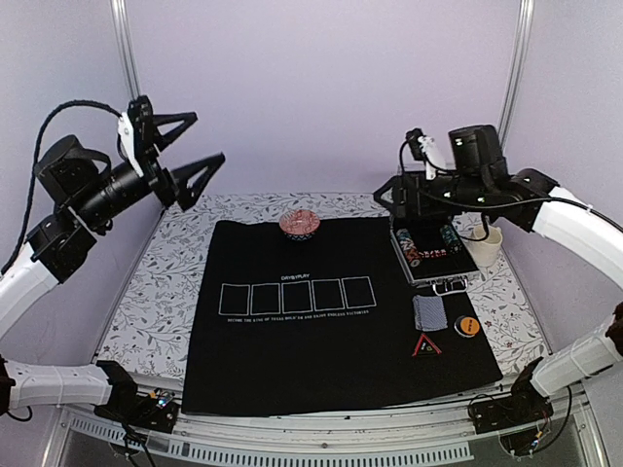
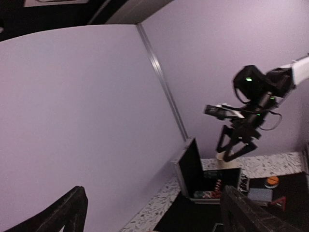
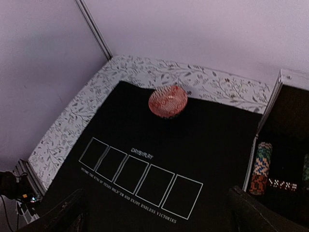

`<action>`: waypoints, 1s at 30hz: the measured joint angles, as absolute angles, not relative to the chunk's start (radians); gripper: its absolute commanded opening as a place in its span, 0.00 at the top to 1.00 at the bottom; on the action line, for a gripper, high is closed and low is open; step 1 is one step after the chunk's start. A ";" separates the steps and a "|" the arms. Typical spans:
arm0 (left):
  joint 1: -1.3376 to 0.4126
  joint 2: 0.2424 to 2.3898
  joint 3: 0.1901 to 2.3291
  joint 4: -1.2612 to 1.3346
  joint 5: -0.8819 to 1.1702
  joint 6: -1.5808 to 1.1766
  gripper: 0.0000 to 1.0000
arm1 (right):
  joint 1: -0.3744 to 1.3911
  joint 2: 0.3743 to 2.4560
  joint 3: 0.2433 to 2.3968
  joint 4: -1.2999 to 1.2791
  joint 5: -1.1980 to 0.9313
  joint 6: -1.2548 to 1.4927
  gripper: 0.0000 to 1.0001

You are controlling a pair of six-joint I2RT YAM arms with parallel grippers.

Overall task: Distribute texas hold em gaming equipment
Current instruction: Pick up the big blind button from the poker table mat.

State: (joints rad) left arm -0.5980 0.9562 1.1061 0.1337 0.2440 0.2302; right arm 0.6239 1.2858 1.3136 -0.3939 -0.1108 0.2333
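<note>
The poker chips (image 1: 426, 246) lie in striped rows inside the open silver case (image 1: 446, 281) at the right of the mat; the right wrist view shows a teal and red row of chips (image 3: 262, 167). In front of the case lie the blue-grey cards (image 1: 428, 311), an orange button (image 1: 468, 326) and the small red-edged triangle (image 1: 425, 343). My left gripper (image 1: 207, 138) is raised high at the left, open and empty. My right gripper (image 1: 387, 195) hovers open above the case's far-left corner, holding nothing. The left wrist view shows the case (image 2: 189, 170), the cards (image 2: 260, 194) and the orange button (image 2: 272, 181).
A black mat (image 1: 292, 360) with five white rectangles covers the table's middle. A red patterned bowl (image 1: 300, 224) sits at its far edge, also in the right wrist view as the bowl (image 3: 168, 101). A cream cup (image 1: 486, 247) stands right of the case. Purple walls enclose the table.
</note>
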 measured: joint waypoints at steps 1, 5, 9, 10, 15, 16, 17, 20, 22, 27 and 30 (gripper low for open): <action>-0.600 0.939 1.077 0.130 0.326 0.251 0.02 | 0.664 1.332 1.345 -0.465 -0.052 0.242 0.01; -0.605 0.848 0.896 0.151 0.735 0.286 0.02 | 0.775 1.480 1.434 -0.702 0.123 0.291 0.01; -0.606 0.838 0.840 0.162 0.940 0.226 0.02 | 0.817 1.526 1.460 -0.831 0.191 0.345 0.01; -0.606 0.839 0.842 0.156 0.956 0.214 0.02 | 0.819 1.530 1.467 -0.853 0.203 0.358 0.01; -0.616 0.822 0.833 0.146 0.921 0.098 0.02 | 0.818 1.554 1.483 -0.933 0.251 0.438 0.01; -0.616 0.816 0.832 0.139 0.900 0.083 0.02 | 0.818 1.558 1.483 -0.942 0.254 0.451 0.01; -0.617 0.810 0.832 0.126 0.868 0.063 0.02 | 0.818 1.562 1.483 -0.950 0.256 0.462 0.01; -0.617 0.805 0.837 0.035 0.749 0.009 0.02 | 0.818 1.574 1.483 -0.972 0.257 0.491 0.01; -0.618 0.810 0.841 -0.039 0.667 -0.021 0.02 | 0.818 1.581 1.483 -0.987 0.257 0.503 0.01; -0.618 0.799 0.818 -0.170 0.503 -0.066 0.02 | 0.818 1.593 1.477 -1.042 0.259 0.532 0.01; -0.618 0.757 0.767 -0.196 0.384 -0.083 0.02 | 0.818 1.576 1.429 -1.047 0.257 0.558 0.01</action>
State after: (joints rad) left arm -0.6182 0.7570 0.7670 -0.1959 0.3840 -0.0834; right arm 0.8181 1.5757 1.4288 -1.0473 0.2573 0.5583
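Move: The big blind button lies on the mat about 33 cm below the open right hand, roughly 14 cm to its right and 6 cm back. The card deck is some 7 cm left of the button and 4 cm farther out, the all-in triangle 9 cm left and 4 cm nearer, the chip case about 20 cm beyond. From the left hand the button is some 42 cm right, 2 cm ahead, 48 cm below. Right hand sinks about 17 cm towards the big blind button, tipping down; left swings back, then sinks forward. ##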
